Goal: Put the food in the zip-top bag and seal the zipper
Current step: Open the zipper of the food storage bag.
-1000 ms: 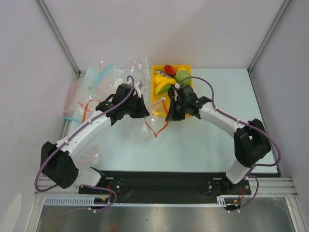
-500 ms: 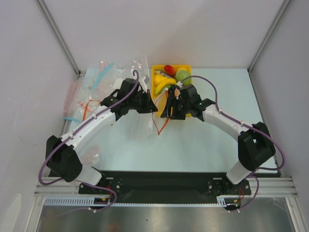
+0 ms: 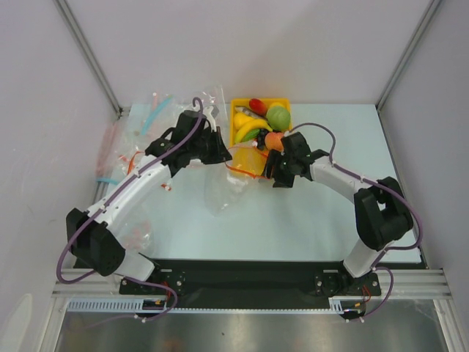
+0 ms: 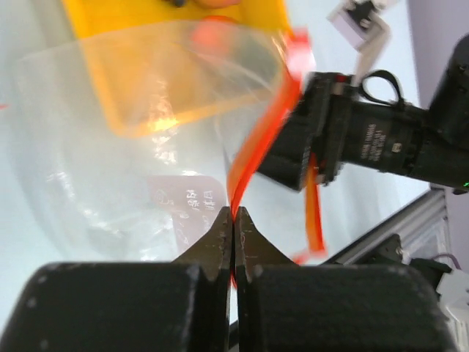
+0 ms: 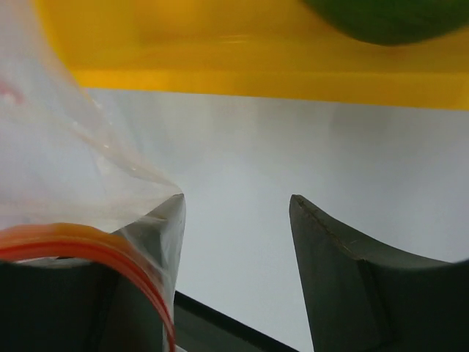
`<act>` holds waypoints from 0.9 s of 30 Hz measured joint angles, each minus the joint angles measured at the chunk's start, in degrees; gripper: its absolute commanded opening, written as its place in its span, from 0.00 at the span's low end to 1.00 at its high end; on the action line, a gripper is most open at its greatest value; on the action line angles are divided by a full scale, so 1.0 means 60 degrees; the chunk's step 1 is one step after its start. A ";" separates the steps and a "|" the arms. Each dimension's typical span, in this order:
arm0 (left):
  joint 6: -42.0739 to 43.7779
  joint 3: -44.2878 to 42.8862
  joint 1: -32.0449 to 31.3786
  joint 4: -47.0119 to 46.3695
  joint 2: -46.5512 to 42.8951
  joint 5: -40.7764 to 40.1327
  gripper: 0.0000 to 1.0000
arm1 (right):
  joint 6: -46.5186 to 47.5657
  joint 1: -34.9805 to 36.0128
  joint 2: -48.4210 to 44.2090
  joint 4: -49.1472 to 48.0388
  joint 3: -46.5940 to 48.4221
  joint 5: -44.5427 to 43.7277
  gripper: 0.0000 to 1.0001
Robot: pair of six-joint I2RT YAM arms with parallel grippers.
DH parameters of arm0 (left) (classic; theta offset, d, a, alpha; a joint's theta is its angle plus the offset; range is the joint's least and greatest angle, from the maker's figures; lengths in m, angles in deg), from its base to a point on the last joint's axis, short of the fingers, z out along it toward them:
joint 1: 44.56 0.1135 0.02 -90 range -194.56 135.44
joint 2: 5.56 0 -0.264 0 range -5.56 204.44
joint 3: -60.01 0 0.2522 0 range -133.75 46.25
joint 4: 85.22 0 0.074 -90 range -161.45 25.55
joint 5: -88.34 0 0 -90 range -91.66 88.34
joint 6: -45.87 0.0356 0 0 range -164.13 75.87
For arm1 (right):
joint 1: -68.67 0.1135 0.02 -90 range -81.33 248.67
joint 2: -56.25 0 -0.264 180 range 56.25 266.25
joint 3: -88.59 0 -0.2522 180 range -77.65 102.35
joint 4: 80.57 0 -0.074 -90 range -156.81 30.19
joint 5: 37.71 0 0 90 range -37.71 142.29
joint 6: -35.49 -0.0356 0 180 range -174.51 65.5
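Observation:
The clear zip-top bag [image 3: 223,192] hangs by its red zipper [image 3: 242,170] just in front of the yellow tray [image 3: 239,110]. My left gripper [image 3: 226,152] is shut on the zipper [image 4: 260,139] at its tips [image 4: 234,216], holding the mouth up. My right gripper [image 3: 271,160] stands open beside the mouth. The bag's film [image 5: 66,147] and zipper [image 5: 95,242] drape over its left finger [image 5: 157,242], with nothing between the jaws [image 5: 236,202]. In the tray lie the banana [image 3: 249,130], round green fruit [image 3: 278,116], mango [image 3: 256,105] and peach [image 3: 273,141].
Other clear pouches with blue strips [image 3: 155,110] and red strips [image 3: 130,163] lie scattered along the table's left side. White walls and metal frame posts close in the back and sides. The tray's near wall [image 5: 256,81] is close in front of the right fingers.
The right gripper has opened, letting go of the zipper, and shifted a little right. The left gripper has carried the bag's mouth up toward the tray.

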 measured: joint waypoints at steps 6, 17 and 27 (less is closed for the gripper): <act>0.0240 0.0025 0.0586 0.0663 -0.0058 -0.0350 0.00 | -0.0393 -0.0404 -0.0033 0.0080 -0.0590 0.0033 0.64; 0.1537 -0.1789 0.0860 0.2390 -0.0076 -0.1727 0.00 | 0.0404 0.0801 0.0273 0.0248 0.1413 0.0131 0.77; 0.2157 -0.2113 0.0867 0.2947 -0.0586 -0.2943 0.00 | 0.0823 0.1096 0.0860 -0.0251 0.2120 0.1300 0.91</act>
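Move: The bag's orange-zippered mouth hangs between the hands. Its middle is about 6 cm right of the left hand, 1 ahead and 6 below, and about 7 cm left of the right hand, 4 ahead and 4 above. The yellow basket's middle is some 14 cm ahead and 2 left of the right hand, 7 below; its green avocado lies about 7 ahead and 3 right, 6 below. A spare bag's orange zipper end lies some 20 cm left of the left hand, level with it fore and aft, 23 below. Leftward together: the left hand, still pinching the bag's edge by the zipper, dips slightly, then lifts and ends about 10 cm left and 5 higher, its left side rolling up. The right hand first dips right, then swings back left and up past its start, turning some 15 degrees counter-clockwise, and spreads its fingers wider, one still inside the bag's film. ##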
